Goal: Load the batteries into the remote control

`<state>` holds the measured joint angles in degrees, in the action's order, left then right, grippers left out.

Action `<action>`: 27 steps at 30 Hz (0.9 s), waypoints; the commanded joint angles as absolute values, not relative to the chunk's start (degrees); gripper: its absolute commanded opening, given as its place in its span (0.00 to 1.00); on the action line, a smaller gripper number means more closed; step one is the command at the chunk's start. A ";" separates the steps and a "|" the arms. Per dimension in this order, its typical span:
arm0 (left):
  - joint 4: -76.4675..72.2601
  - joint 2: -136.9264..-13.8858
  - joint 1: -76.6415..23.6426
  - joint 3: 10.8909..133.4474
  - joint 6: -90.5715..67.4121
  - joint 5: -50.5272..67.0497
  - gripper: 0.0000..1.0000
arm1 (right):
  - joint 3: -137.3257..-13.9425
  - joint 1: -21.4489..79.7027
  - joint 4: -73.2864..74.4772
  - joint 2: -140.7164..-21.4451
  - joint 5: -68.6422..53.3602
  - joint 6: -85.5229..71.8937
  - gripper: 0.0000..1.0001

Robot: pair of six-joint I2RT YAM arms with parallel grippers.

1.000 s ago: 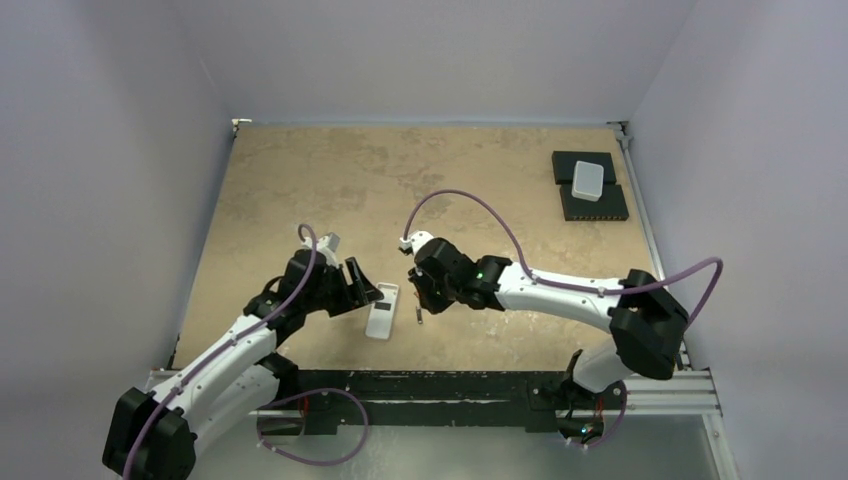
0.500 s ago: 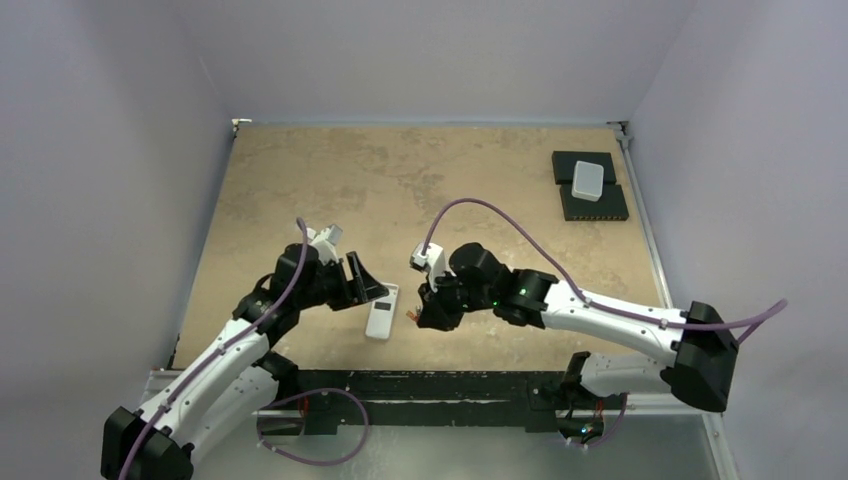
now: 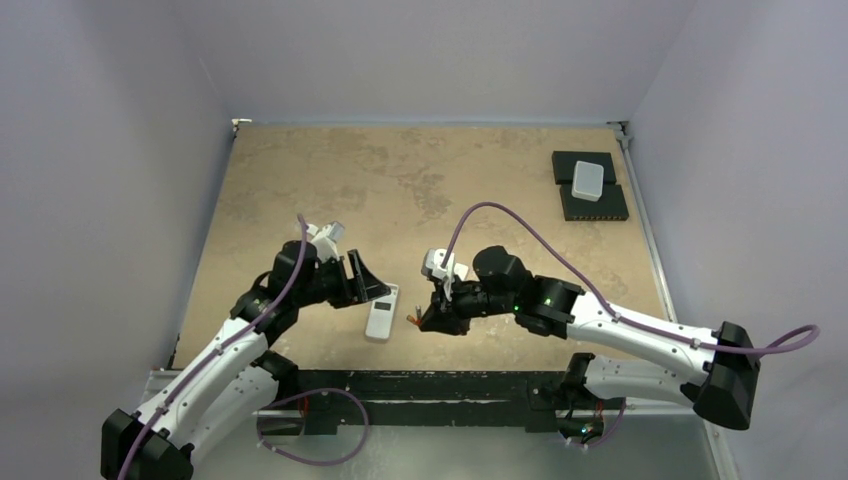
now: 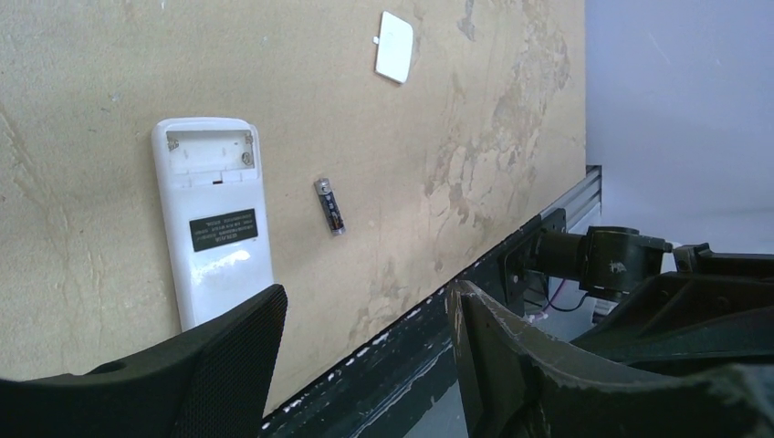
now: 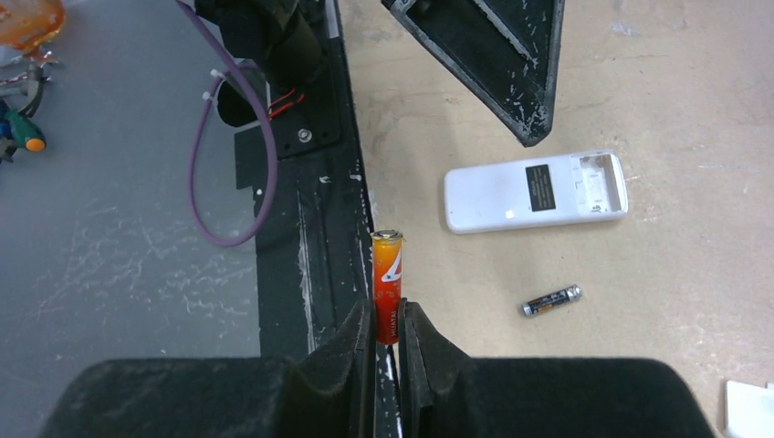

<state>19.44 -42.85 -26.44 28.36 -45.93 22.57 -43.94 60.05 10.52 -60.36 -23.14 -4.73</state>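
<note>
The remote control [image 3: 382, 312] lies back up near the table's front edge, its battery bay uncovered and empty [image 4: 214, 224] [image 5: 534, 192]. My right gripper [image 5: 388, 310] [image 3: 425, 320] is shut on one orange-red battery [image 5: 387, 274], held out from the fingertips over the table, right of the remote. A second, dark battery [image 4: 330, 205] [image 5: 551, 300] lies on the table beside the remote. My left gripper [image 4: 365, 297] [image 3: 368, 285] hangs open and empty just left of the remote.
The remote's white bay cover [image 4: 394, 34] lies loose on the table farther out. A white box on black pads [image 3: 588, 180] sits at the back right. The black front rail [image 5: 310, 228] and a purple cable [image 5: 228, 137] run by the front edge.
My right arm has swung out to the right, bringing its gripper with the battery nearer the front edge. The left gripper has shifted slightly; the remote has not moved.
</note>
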 commanded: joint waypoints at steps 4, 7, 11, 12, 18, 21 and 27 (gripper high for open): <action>19.25 -42.37 -26.81 31.71 -45.06 25.10 0.65 | -43.60 60.29 8.24 -58.64 -25.60 -1.77 0.00; 19.25 -42.11 -26.81 31.94 -45.01 25.92 0.65 | -43.76 60.34 9.25 -58.62 -24.77 -0.98 0.00; 20.41 -42.18 -26.81 32.28 -44.16 24.84 0.65 | -44.14 60.38 10.58 -58.81 -22.23 1.10 0.00; 20.47 -42.37 -26.81 32.26 -43.94 24.23 0.65 | -44.45 60.38 10.92 -59.03 -21.37 1.77 0.00; 20.76 -44.03 -26.81 32.37 -41.81 18.77 0.65 | -49.94 60.38 16.23 -63.72 -12.05 4.57 0.00; 21.70 -45.59 -26.81 31.99 -40.97 12.59 0.64 | -53.98 60.38 19.46 -68.04 -7.79 6.81 0.00; 19.38 -48.99 -26.81 29.99 -43.01 5.52 0.64 | -59.39 60.38 22.06 -75.69 -2.96 10.15 0.00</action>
<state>21.52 -47.66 -26.46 29.91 -43.27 12.84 -55.02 60.12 19.53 -73.06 -8.23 6.24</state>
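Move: About 12 cm ahead of the right hand, which already holds the red battery, 8 cm to its left and some 15 cm below lies the remote control's open battery compartment. The black battery lies about 7 cm ahead and 1 cm left of that hand; the white cover is about 17 cm ahead and 8 cm right, both equally low. From the open left hand, the compartment is some 4 cm ahead, 3 cm right and 11 cm down. Carrying the red battery in its closed fingers, the right hand hovers at first, then goes forward about 6 cm and sinks 2 to 3 cm towards the remote's open compartment, its left-pointing fingers dipping some 15 degrees. The left hand, still open, rises about a centimetre, then turns back down and moves forward and left by 2 to 3 cm each way, coming lower towards the remote. ##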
